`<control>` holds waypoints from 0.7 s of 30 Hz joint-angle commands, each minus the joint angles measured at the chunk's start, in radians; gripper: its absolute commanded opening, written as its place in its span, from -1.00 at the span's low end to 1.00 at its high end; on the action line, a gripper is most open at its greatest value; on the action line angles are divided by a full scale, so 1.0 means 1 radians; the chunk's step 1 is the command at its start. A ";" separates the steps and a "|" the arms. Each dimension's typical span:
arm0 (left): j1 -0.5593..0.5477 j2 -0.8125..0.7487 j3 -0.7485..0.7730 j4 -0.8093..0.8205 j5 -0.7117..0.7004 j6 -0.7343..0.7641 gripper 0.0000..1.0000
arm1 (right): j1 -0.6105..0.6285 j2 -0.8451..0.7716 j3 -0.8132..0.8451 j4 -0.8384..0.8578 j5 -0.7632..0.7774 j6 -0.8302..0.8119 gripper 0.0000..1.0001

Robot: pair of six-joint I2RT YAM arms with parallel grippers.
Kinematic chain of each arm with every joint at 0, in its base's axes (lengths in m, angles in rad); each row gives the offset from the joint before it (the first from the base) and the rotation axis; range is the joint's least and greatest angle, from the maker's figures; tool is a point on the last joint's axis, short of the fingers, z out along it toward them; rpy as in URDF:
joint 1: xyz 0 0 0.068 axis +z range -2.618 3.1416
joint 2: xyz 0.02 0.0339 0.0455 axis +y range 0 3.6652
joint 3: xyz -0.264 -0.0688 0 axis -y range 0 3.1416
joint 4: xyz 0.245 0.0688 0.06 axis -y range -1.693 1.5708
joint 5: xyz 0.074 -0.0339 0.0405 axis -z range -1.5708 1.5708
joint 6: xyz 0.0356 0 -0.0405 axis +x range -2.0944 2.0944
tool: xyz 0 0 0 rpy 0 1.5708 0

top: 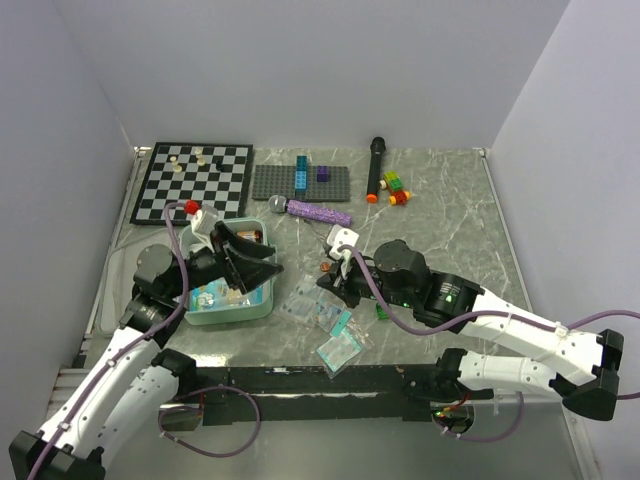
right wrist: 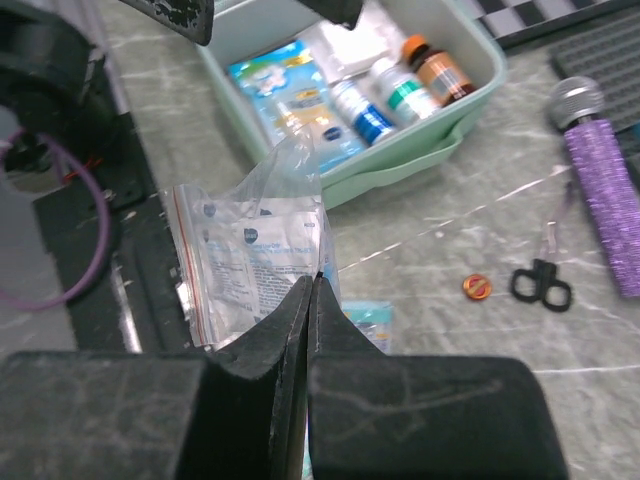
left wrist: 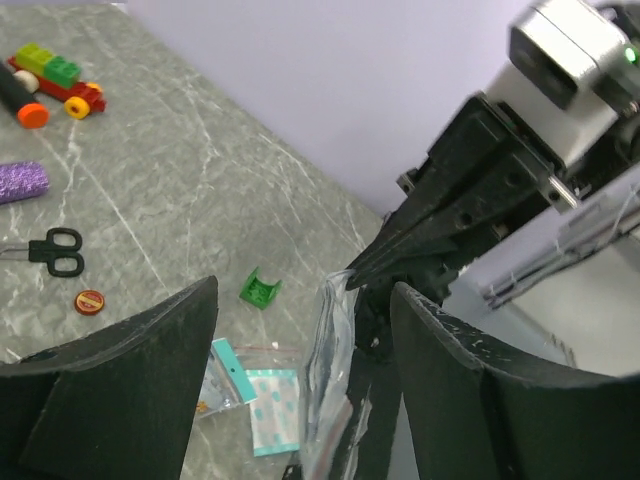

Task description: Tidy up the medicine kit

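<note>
The mint-green medicine kit (top: pixel 262 303) lies open at the left, with small bottles and packets inside (right wrist: pixel 400 85). My right gripper (right wrist: pixel 315 283) is shut on the edge of a clear zip bag of white sachets (right wrist: pixel 245 258), holding it above the table just right of the kit. My left gripper (left wrist: pixel 300 330) is open over the kit's near right corner. That same bag (left wrist: pixel 328 375) hangs ahead of its two wide-spread fingers, and I see no finger touching it. In the top view the two grippers are still apart.
Two more clear bags of plasters (top: pixel 338 350) (top: pixel 322 316) lie near the front edge. Small scissors (right wrist: pixel 540 283), a red cap (right wrist: pixel 477 287) and a green clip (left wrist: pixel 260 290) lie on the table. Behind are a chessboard (top: pixel 193 180), a grey studded plate (top: pixel 285 186), a purple-handled microphone (top: pixel 315 211), a black microphone (top: pixel 375 168) and toy bricks (top: pixel 395 187).
</note>
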 commanded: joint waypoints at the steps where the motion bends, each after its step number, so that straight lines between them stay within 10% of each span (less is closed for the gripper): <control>1: -0.018 0.012 -0.010 0.080 0.124 0.138 0.47 | -0.004 -0.018 0.056 -0.010 -0.085 0.043 -1.00; 12: -0.173 0.090 0.030 -0.038 0.115 0.264 0.40 | -0.004 0.007 0.106 -0.014 -0.125 0.039 -1.00; 21: -0.185 0.116 0.025 0.002 0.175 0.259 -0.47 | -0.004 0.022 0.126 -0.017 -0.142 0.040 -1.00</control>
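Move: The clear packet hangs from the shut right fingers, its middle about 4 cm left of that gripper, 3 cm back and 4 cm below. From the open left gripper the packet's middle lies roughly 7 cm right, 5 cm back and 6 cm below. The medicine kit box sits some 9 cm left of the left gripper, 6 cm farther out and 18 cm below; the teal-striped bag lies 16 cm right, 3 cm back and 20 cm below. Bring the left gripper back, right and down about 6 cm to the packet, turning the wrist some 15 degrees clockwise, so its open fingers straddle the plastic beside the right fingertips; then close them about halfway around it. Keep the packet pinched in the right gripper, easing that hand back and slightly up by about 2 cm. ##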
